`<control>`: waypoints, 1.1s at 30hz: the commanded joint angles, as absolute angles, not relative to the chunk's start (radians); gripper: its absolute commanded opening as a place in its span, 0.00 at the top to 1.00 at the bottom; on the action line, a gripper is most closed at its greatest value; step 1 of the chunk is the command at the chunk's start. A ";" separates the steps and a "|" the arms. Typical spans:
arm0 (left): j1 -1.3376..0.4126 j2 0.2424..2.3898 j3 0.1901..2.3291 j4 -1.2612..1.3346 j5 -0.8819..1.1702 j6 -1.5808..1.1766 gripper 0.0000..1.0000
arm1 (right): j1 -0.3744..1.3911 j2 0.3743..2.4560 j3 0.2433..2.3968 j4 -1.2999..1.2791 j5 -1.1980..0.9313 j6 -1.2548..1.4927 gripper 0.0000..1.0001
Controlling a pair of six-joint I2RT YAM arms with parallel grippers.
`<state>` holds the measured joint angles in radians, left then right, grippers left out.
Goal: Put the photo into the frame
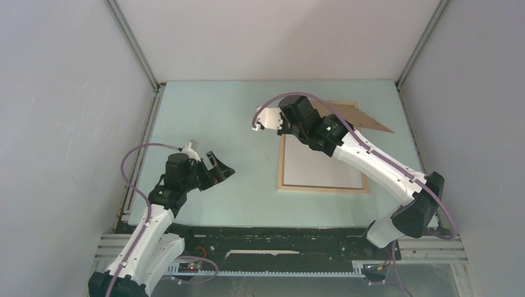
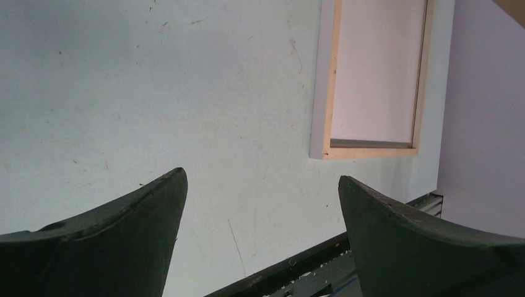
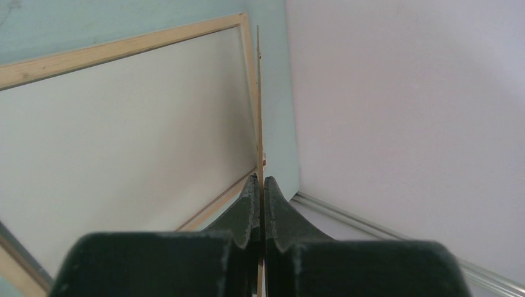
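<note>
The frame (image 1: 322, 187), thin light wood, lies flat right of the table's middle; its rim also shows in the left wrist view (image 2: 333, 74) and the right wrist view (image 3: 124, 49). A plain white sheet fills it, apparently the photo (image 1: 319, 167) (image 2: 377, 68) (image 3: 124, 136) with its white reverse up; no print shows. My right gripper (image 3: 260, 179) is shut on the brown backing board (image 1: 368, 122), held tilted over the frame's far edge and seen edge-on (image 3: 259, 93). My left gripper (image 1: 220, 167) (image 2: 260, 179) hangs open and empty left of the frame.
Grey walls with aluminium rails (image 1: 133, 43) enclose the pale green table (image 1: 216, 111) on three sides. A black rail (image 1: 278, 238) runs along the near edge between the arm bases. The back wall stands close behind the held board.
</note>
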<state>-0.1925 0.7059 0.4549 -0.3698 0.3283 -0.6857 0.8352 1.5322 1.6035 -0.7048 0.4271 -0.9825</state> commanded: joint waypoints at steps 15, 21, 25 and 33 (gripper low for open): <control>-0.197 0.672 0.517 -0.386 0.351 -0.652 0.00 | 0.925 1.549 1.389 -0.589 0.571 -0.926 0.97; -0.197 0.657 0.523 -0.402 0.351 -0.652 0.00 | 0.956 1.607 1.367 -0.550 0.636 -0.902 0.95; -0.196 0.649 0.522 -0.411 0.352 -0.652 0.00 | 0.956 1.643 1.366 -0.549 0.662 -0.843 0.89; -0.196 0.640 0.523 -0.420 0.357 -0.650 0.00 | 0.978 1.646 1.311 -0.546 0.606 -0.727 0.41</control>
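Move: My right hand still pinches the brown backing board near its near-left corner. The board slants away, its middle about 13 cm ahead, 10 cm right and 14 cm lower. The frame it goes into, the white sheet already inside, is centred some 5 cm ahead of this hand, 9 cm right and 30 cm below; its far bar crosses about 26 cm ahead and 9 cm right. From my left hand the frame lies roughly 19 cm ahead and 32 cm right, on the table. I sink my right hand about 12 cm towards the table, easing a couple of centimetres back and left, so that the board tips flatter over the frame, its far edge bearing at the far bar. Near the bottom I open my fingers to roughly half, giving up the pinch while the board's near-left part still touches one finger. ##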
